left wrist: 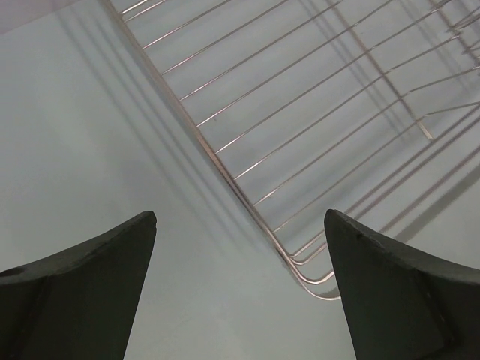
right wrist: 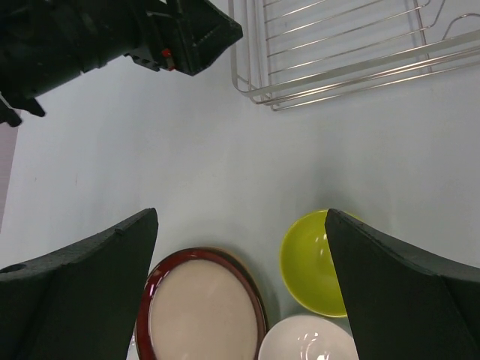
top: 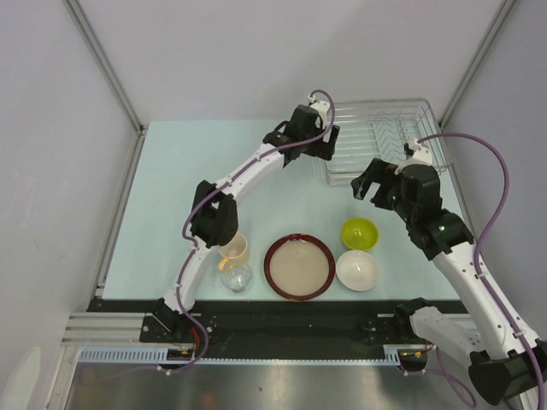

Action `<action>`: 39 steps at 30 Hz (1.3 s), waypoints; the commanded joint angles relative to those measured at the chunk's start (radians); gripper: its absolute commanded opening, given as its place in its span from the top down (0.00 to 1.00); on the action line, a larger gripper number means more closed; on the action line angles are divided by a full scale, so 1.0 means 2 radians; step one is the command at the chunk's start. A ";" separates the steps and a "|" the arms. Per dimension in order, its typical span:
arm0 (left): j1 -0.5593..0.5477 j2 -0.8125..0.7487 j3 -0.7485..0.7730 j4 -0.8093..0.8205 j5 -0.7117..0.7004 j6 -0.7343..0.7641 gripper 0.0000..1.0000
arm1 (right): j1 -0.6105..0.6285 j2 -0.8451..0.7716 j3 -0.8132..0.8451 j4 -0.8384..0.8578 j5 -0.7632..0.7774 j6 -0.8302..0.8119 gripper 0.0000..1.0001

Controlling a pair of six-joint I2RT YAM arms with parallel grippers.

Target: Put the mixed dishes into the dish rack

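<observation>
The silver wire dish rack stands at the back right and holds no dishes; it also shows in the left wrist view and the right wrist view. My left gripper is open and empty at the rack's left edge. My right gripper is open and empty, above the table between the rack and the lime-green bowl. The white bowl, the dark red-brown dish, the cream-yellow mug and the clear glass sit near the front. The red-brown dish is beige inside.
Grey enclosure walls stand on three sides. A metal rail runs along the table's near edge. In the right wrist view the left arm's black wrist is at the top left, near the rack's corner.
</observation>
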 commanded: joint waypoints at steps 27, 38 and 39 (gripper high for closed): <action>0.020 -0.039 -0.148 -0.041 -0.163 0.080 0.20 | 0.000 -0.005 0.059 0.020 0.002 0.005 0.00; 0.086 -0.199 -0.369 -0.031 -0.136 0.083 0.26 | -0.034 0.037 0.065 0.014 0.057 -0.020 0.00; 0.089 -0.210 -0.400 -0.026 -0.135 0.088 0.26 | -0.045 0.045 0.066 0.012 0.056 -0.021 0.00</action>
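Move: The left hand is over the dish rack's left rail: the rail's middle lies about 3 cm ahead, 1 cm to the left and 6 cm below it, and the middle of the whole rack some 17 cm to its right and 3 cm ahead. The green bowl stands about 23 cm back and 7 cm to the right, the plate about 32 cm back and 9 cm to the left. From the idle right hand the left rail is roughly 22 cm ahead, 9 cm left and 16 cm below. The left hand first sinks about 4 cm onto the rack's left rail with a small shift to the left, hooks one finger inside it, pauses there as its jaws narrow by about a quarter without shutting, then drags the rail left at growing speed, ending nearly 15 cm left of its start and still moving, rolling and turning some 20 degrees along the way. The empty right hand rises about 3 cm, waits open, and near the end eases slightly forward. ##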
